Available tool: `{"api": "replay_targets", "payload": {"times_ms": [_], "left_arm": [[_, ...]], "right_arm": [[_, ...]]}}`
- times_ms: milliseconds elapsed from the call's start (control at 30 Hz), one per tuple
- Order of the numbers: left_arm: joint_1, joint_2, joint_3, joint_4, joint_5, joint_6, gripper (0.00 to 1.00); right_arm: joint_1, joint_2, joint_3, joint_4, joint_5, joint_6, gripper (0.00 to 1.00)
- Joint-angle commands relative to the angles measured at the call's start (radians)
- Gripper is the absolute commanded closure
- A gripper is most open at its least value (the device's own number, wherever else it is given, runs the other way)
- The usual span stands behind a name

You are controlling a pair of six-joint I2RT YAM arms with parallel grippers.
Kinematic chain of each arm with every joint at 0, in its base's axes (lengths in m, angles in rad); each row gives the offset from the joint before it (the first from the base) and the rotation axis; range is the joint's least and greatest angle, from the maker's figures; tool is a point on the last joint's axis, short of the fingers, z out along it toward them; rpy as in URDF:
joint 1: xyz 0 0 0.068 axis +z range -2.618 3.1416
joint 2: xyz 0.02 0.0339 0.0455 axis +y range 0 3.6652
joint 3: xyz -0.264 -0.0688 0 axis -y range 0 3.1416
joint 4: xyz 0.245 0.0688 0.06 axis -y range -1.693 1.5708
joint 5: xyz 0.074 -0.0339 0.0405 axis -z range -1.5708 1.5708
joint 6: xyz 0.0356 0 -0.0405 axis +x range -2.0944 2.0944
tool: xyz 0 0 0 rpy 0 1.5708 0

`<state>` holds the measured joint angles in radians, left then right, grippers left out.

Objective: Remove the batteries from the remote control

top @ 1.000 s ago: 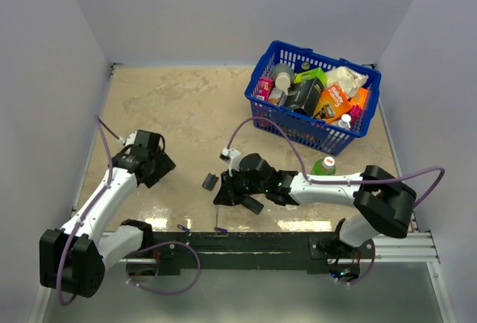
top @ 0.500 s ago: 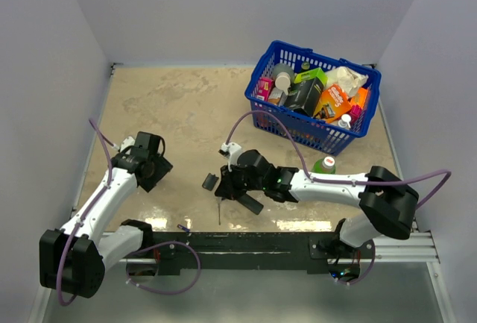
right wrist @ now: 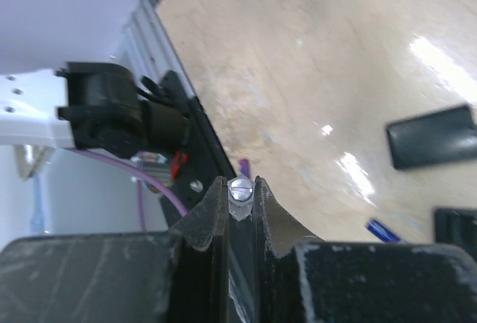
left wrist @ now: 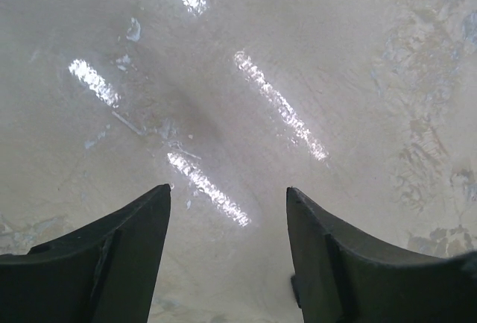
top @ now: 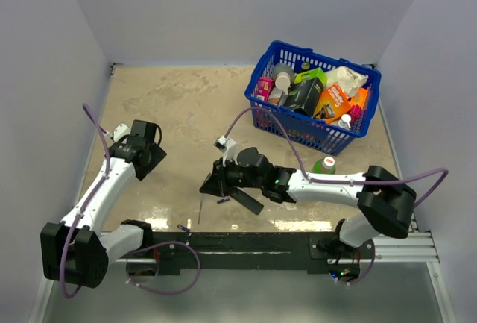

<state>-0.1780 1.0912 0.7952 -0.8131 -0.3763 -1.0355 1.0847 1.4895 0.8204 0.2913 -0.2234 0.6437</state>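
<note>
The remote control (top: 247, 201) is a black bar lying on the table just below my right arm. One battery (top: 222, 201) (right wrist: 384, 230) lies loose to its left. Another battery (top: 183, 227) (right wrist: 244, 166) rests by the front rail. My right gripper (top: 212, 185) (right wrist: 240, 186) is shut on a thin grey stick (right wrist: 240, 189), whose round end shows between the fingertips, and it points toward the front rail. Far to the left, my left gripper (top: 145, 155) (left wrist: 227, 189) is open over bare tabletop with nothing between its fingers.
A short black cover piece (right wrist: 432, 136) lies on the table beside my right gripper. A blue basket (top: 371, 77) full of packages stands at the back right, with a green bottle (top: 324, 165) in front of it. The black front rail (top: 246, 247) runs along the near edge.
My right gripper has shifted left and slightly away from the rail, still holding the stick. My left gripper has drawn back toward the far left.
</note>
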Motion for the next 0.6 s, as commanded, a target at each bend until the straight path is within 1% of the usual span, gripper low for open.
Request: {"api": "replay_targets", "payload": {"times_ms": [0,100,233,333,567], "left_arm": [[0.035,0.013,0.019,0.023,-0.032,0.067,0.32],[0.051,0.001,-0.002,0.046,-0.001,0.103,0.32],[0.061,-0.024,-0.025,0.069,0.023,0.137,0.32],[0.064,-0.031,-0.037,0.078,0.027,0.152,0.32],[0.069,-0.028,-0.065,0.104,0.057,0.166,0.32]], "right_arm": [[0.041,0.063,-0.001,0.233,0.004,0.123,1.0],[0.072,0.133,0.031,0.279,-0.005,0.154,1.0],[0.113,0.204,0.109,0.278,-0.007,0.157,1.0],[0.147,0.244,0.144,0.263,0.021,0.14,1.0],[0.169,0.305,0.18,0.236,0.088,0.106,1.0]]}}
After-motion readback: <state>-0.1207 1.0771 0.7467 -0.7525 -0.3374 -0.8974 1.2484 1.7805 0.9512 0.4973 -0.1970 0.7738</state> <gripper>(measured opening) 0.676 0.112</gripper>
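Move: The battery by the table's front edge lies some 8 cm to the left of the right hand, which holds the screwdriver, about 7 cm nearer the base and roughly 14 cm below. The other loose battery is about 5 cm to that hand's right and 2 cm ahead, the remote some 12 cm right and 2 cm ahead, at much the same depth. From the left hand, the front-edge battery is about 9 cm right, 16 cm back and 9 cm below. Still pinching the screwdriver in its shut fingers, shaft down, the right hand swings about 8 cm left and 5 cm back towards the front-edge battery, rising a touch before sinking to end some 3 cm lower. The wrist turns only slightly, and the shaft comes close on the battery's base side; contact can't be made out. ##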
